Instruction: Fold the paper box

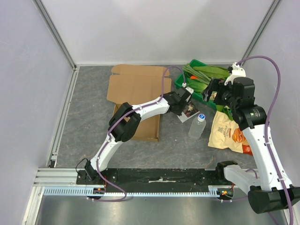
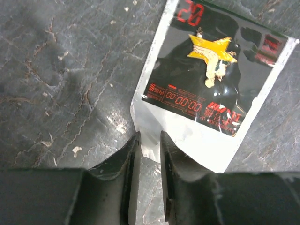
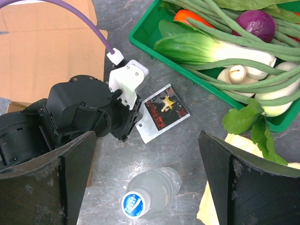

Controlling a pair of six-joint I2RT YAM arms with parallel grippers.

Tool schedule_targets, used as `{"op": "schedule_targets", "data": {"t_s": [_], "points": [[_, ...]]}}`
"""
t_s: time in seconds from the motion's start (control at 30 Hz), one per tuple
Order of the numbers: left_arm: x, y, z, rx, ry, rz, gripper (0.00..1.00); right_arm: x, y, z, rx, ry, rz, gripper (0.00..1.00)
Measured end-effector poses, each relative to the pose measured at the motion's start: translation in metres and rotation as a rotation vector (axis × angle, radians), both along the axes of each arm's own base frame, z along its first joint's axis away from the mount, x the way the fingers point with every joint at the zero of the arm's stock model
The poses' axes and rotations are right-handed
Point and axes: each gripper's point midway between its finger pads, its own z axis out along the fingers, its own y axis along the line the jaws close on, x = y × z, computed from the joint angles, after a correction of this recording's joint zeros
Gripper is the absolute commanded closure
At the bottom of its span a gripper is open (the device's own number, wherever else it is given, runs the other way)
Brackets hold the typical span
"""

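The paper box [image 1: 133, 89] is an open brown cardboard box at the back left of the table, and its edge shows in the right wrist view [image 3: 47, 47]. My left gripper [image 1: 186, 108] reaches past its right side, away from the cardboard. Its jaws [image 2: 149, 137] have narrowed around the white corner of a small black sachet with a gold star [image 2: 211, 79], with a slim gap still showing between them. My right gripper [image 3: 146, 136] hovers open above the table right of the box, with nothing between its fingers.
A green tray [image 1: 180, 80] of vegetables stands at the back right. A clear water bottle with a blue cap [image 1: 197, 126] stands below the sachet [image 1: 191, 112]. A tan-and-orange snack bag [image 1: 227, 133] lies under the right arm.
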Motion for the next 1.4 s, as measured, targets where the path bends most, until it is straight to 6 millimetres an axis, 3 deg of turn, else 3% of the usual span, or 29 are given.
{"op": "schedule_targets", "data": {"t_s": [0.13, 0.17, 0.57, 0.7, 0.9, 1.0, 1.1, 1.2, 1.33, 1.37, 1.4], "points": [[-0.006, 0.004, 0.001, 0.007, 0.005, 0.012, 0.96, 0.0, 0.003, -0.002, 0.016, 0.002, 0.01, 0.02], [-0.007, 0.004, 0.001, 0.009, 0.005, 0.015, 0.98, 0.001, 0.004, -0.002, 0.018, 0.001, 0.011, 0.02], [-0.013, 0.018, 0.011, 0.071, -0.027, 0.077, 0.98, 0.002, 0.006, 0.0, 0.03, -0.007, 0.014, 0.02], [-0.019, 0.029, 0.036, 0.058, -0.048, 0.098, 0.98, 0.002, 0.006, -0.004, 0.03, -0.003, 0.014, 0.02], [-0.036, 0.051, 0.111, -0.05, -0.107, 0.128, 0.98, 0.001, 0.007, -0.009, 0.033, 0.009, 0.02, 0.02], [-0.047, 0.077, 0.144, -0.074, -0.146, 0.17, 0.98, 0.001, 0.007, -0.01, 0.033, 0.01, 0.022, 0.02], [-0.062, 0.121, 0.16, -0.061, -0.164, 0.24, 0.98, 0.002, 0.008, -0.01, 0.036, 0.007, 0.026, 0.02], [-0.07, 0.166, 0.153, -0.021, -0.155, 0.318, 0.98, 0.004, 0.013, -0.013, 0.048, 0.002, 0.047, 0.02], [-0.077, 0.226, 0.124, 0.051, -0.092, 0.43, 0.98, 0.005, 0.033, -0.029, 0.069, 0.026, 0.129, 0.02], [-0.077, 0.238, 0.116, 0.069, -0.074, 0.457, 0.88, 0.005, 0.043, -0.033, 0.066, 0.036, 0.162, 0.02], [-0.076, 0.249, 0.109, 0.085, -0.057, 0.485, 0.55, 0.006, 0.055, -0.036, 0.059, 0.038, 0.202, 0.02]]}}
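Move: The packet's white near-left corner lies at the left fingertips; its middle is about 5 cm right, 3 cm ahead and 1 cm below. The paper box's open tray, where the packet goes, is some 22 cm left and 5 cm back. From that hand the bottle stands about 7 cm right and 9 cm back, the green crate 16 cm right and 15 cm ahead. From the right hand, the packet is roughly 12 cm left, 9 cm ahead and 27 cm down. Shut the left fingers to pinch the packet by its white corner, then lift it about 16 cm and swing it some 25 cm left and a little back, over the tray, sinking 5 cm at the end while turning counter-clockwise. Keep the grip. Late on, start the wide-open right gripper left and down towards the box. ##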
